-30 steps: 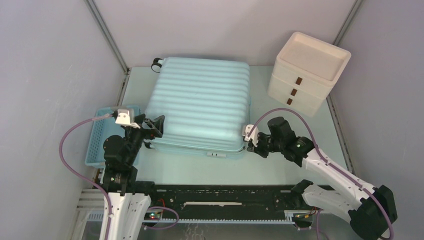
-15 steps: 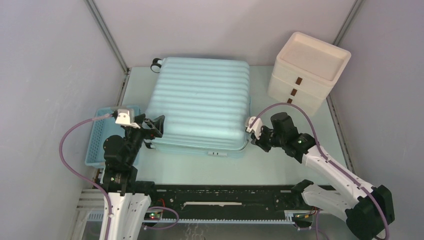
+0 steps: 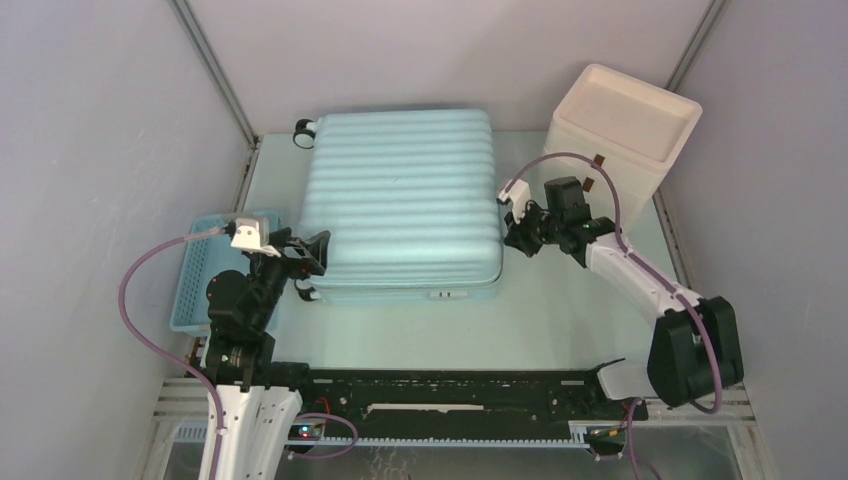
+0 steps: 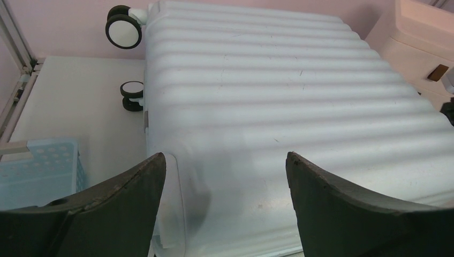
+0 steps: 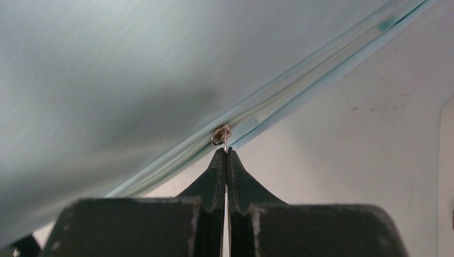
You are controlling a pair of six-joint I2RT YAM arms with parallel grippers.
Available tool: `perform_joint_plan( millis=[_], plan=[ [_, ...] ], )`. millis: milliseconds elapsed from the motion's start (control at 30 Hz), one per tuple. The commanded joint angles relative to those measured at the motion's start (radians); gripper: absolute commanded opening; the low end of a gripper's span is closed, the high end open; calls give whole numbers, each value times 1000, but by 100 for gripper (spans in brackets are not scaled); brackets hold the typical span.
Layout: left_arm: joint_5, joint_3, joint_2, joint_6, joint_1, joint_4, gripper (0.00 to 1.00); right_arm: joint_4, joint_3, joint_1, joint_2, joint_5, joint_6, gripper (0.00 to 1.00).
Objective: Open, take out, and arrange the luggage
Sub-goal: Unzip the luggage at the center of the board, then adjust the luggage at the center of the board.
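The luggage, a pale mint-blue ribbed hard-shell case, lies flat and closed in the middle of the table. Its wheels point to the far left. My right gripper is at the middle of the case's right side. In the right wrist view it is shut on the small metal zipper pull of the zip line along the shell. My left gripper hovers at the near-left corner, open, with the ribbed lid showing between its fingers and nothing held.
A small blue slatted basket stands left of the case, beside my left arm. A cream-white drawer box with brown tabs stands at the back right, close behind my right gripper. Grey walls enclose the table.
My right gripper has travelled from the case's near-right corner up along its right side, shut on the zipper pull. The case has shifted a little toward the back. The left arm has stayed put.
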State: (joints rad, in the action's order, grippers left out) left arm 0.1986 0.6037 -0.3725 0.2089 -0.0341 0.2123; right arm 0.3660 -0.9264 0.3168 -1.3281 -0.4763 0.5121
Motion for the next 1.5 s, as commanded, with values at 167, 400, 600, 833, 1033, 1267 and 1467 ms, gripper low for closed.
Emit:
perform_joint_plan(
  millis=[167,400,600,833,1033,1267,1467],
  plan=[
    [41,-15,-11,-22,2,-24,87,-431,-202,-56,-208,42,-112,0],
    [59,-18,-20,-23,2,-30,87,-563,-382,-65,-438,183,-293,0],
    [67,-19,-20,-27,2,-31,87,-452,-609,-66,-603,280,-383,0],
    [76,-19,-23,-27,2,-33,86,-469,-464,-78,-482,145,-358,22],
    [73,-19,-15,-26,2,-31,87,-395,-360,-80,-314,76,-299,42],
    [61,-19,1,-25,2,-31,87,-221,-327,-105,-142,8,-217,52],
    [50,-17,12,-21,2,-33,88,-127,-239,-124,32,-61,-123,65]
  ],
)
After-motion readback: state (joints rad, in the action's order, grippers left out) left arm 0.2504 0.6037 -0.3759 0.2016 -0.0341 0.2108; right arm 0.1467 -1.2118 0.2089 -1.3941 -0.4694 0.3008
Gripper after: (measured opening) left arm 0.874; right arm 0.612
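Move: The zipper pull on the luggage's right side is already pinched in the right hand. The zipper's far end lies about 25 cm ahead of that hand, 3 cm to its left and roughly level; the luggage's middle is some 9 cm ahead and 23 cm left, and the drawer box about 20 cm ahead and 18 cm right. From the left hand, that far end is roughly 29 cm ahead, 38 cm right and 14 cm lower. The zipper pull is drawn forward along the luggage's right side in the right hand's still-shut fingers, about 20 cm towards the far end, the hand turning clockwise as it goes. There the fingers open and leave the pull, and the hand backs off about 11 cm while climbing 13 or 14, its fingertips tilting up. ##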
